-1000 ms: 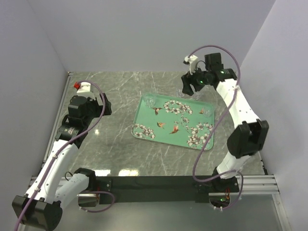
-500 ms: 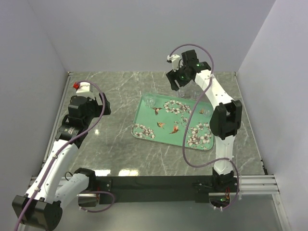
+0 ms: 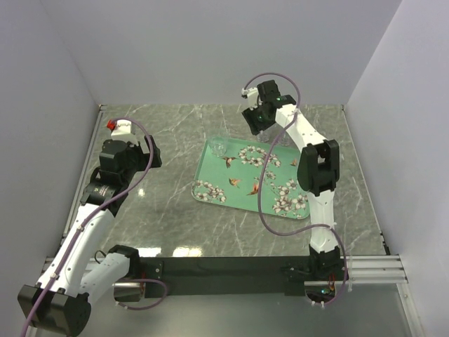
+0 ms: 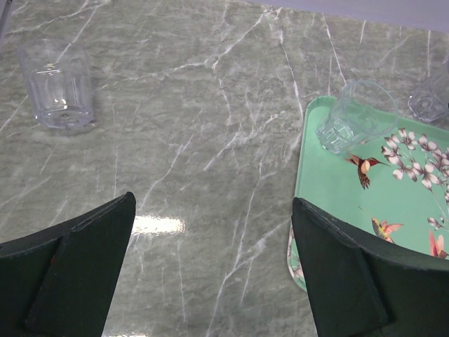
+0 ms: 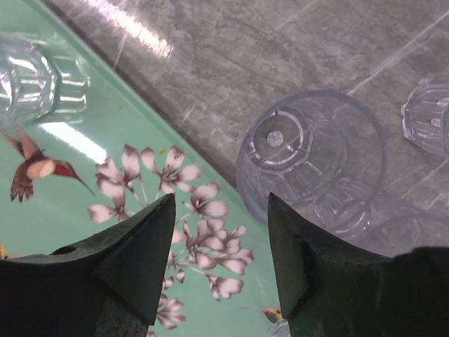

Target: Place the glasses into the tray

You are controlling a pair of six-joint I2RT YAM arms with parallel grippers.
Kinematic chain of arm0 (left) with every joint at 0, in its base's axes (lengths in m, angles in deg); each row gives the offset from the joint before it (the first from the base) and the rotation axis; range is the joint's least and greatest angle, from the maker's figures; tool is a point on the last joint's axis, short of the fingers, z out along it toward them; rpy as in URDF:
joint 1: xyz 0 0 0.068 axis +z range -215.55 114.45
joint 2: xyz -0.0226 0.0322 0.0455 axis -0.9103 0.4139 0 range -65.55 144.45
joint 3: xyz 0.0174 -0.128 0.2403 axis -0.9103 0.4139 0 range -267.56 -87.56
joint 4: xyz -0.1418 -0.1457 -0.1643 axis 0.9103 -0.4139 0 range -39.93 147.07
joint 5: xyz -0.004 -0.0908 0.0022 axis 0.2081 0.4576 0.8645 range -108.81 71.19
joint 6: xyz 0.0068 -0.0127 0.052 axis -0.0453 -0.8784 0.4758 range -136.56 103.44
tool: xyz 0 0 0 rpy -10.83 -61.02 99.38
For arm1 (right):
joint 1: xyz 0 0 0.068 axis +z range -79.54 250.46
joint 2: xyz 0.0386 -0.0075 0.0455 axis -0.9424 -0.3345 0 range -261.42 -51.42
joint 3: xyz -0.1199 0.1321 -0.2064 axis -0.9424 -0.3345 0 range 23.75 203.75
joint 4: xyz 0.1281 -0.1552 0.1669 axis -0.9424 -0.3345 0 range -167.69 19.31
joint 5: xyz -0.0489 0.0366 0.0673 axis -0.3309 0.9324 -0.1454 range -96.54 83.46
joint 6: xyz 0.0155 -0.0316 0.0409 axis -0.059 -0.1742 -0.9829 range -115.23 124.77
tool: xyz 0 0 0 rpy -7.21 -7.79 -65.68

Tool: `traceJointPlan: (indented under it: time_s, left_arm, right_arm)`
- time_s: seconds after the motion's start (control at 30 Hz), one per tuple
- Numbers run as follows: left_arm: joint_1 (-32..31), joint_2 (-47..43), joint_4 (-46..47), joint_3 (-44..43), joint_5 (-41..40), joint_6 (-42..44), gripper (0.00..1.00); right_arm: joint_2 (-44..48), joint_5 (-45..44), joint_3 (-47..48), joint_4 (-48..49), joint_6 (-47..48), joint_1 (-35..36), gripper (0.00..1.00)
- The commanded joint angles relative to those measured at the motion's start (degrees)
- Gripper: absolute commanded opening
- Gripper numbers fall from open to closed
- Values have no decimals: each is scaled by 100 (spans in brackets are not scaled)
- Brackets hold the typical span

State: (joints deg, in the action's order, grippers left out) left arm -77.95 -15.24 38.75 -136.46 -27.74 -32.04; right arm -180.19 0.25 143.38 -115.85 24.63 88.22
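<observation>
The mint-green tray [image 3: 242, 174] lies right of centre on the marble table. One clear glass [image 3: 219, 147] sits in its far left corner, seen from the left wrist view as glass [image 4: 354, 116] on the tray [image 4: 330, 189]. My right gripper [image 3: 255, 126] hovers open over the tray's far rim [image 5: 175, 133]. Nothing is between its fingers [image 5: 144, 246]. Just ahead of the right finger, another glass [image 5: 309, 151] stands on the table. A further glass [image 5: 428, 119] stands to its right. My left gripper [image 4: 212, 203] is open above bare table, left of the tray.
A lone glass [image 4: 56, 88] stands on the table far to the left. Grey walls close in the table at the back and on both sides. The right arm's forearm [image 3: 316, 165] reaches across the tray's right half.
The right arm has swung left from the tray's right side to its far rim, and its jaws have narrowed a little. The left arm has not moved.
</observation>
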Motion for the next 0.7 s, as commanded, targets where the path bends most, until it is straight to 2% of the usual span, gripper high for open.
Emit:
traceJointPlan:
  time_s: [0.0, 0.2, 0.27, 0.3, 0.33, 0.43, 0.57, 0.67]
  left_arm:
    - [10, -56, 101, -5, -47, 116, 99]
    - [10, -38, 101, 4, -39, 116, 99]
    - [10, -47, 101, -5, -47, 116, 99]
    - [10, -47, 93, -5, -48, 116, 99]
    - [10, -47, 92, -5, -65, 107, 99]
    - [10, -82, 119, 21, -83, 90, 99]
    - [10, -108, 128, 39, -100, 98, 99]
    - [19, -100, 128, 30, -118, 98, 99]
  right_arm:
    - [-122, -212, 341, 289, -87, 43, 61]
    - [-359, -309, 490, 324, 1, 52, 48]
    - [-421, -318, 517, 333, 36, 52, 41]
    - [-430, -344, 526, 342, 44, 44, 36]
    - [-438, -353, 526, 368, 71, 52, 26]
    - [-430, -354, 508, 430, 132, 52, 10]
    - [-386, -318, 499, 474, 229, 52, 0]
    - [-289, -257, 473, 518, 317, 52, 0]
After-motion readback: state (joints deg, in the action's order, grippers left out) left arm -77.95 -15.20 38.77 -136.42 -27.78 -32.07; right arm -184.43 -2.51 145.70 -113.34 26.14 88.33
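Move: The empty right gripper hangs just off the near-left side of its glass, whose middle is about 4 cm ahead, 3 cm to the right and 6 cm below. A second glass stands 8 cm right of that glass and 1 cm nearer. A third is 8 cm right of it and 8 cm farther out. The glass already on the tray lies 13 cm left of this hand and 1 cm back. From the left gripper, the target glass is some 24 cm ahead, 33 cm right and 20 cm below. Ease the right gripper about 2 cm forward and 2 cm down onto the near-left rim of the glass, keeping the wrist's slant. Straddle the wall, one finger inside the glass and one outside, closing as you descend. Then hold the hand in place and shut the rest of the way from well open, so the tips pinch the wall. ##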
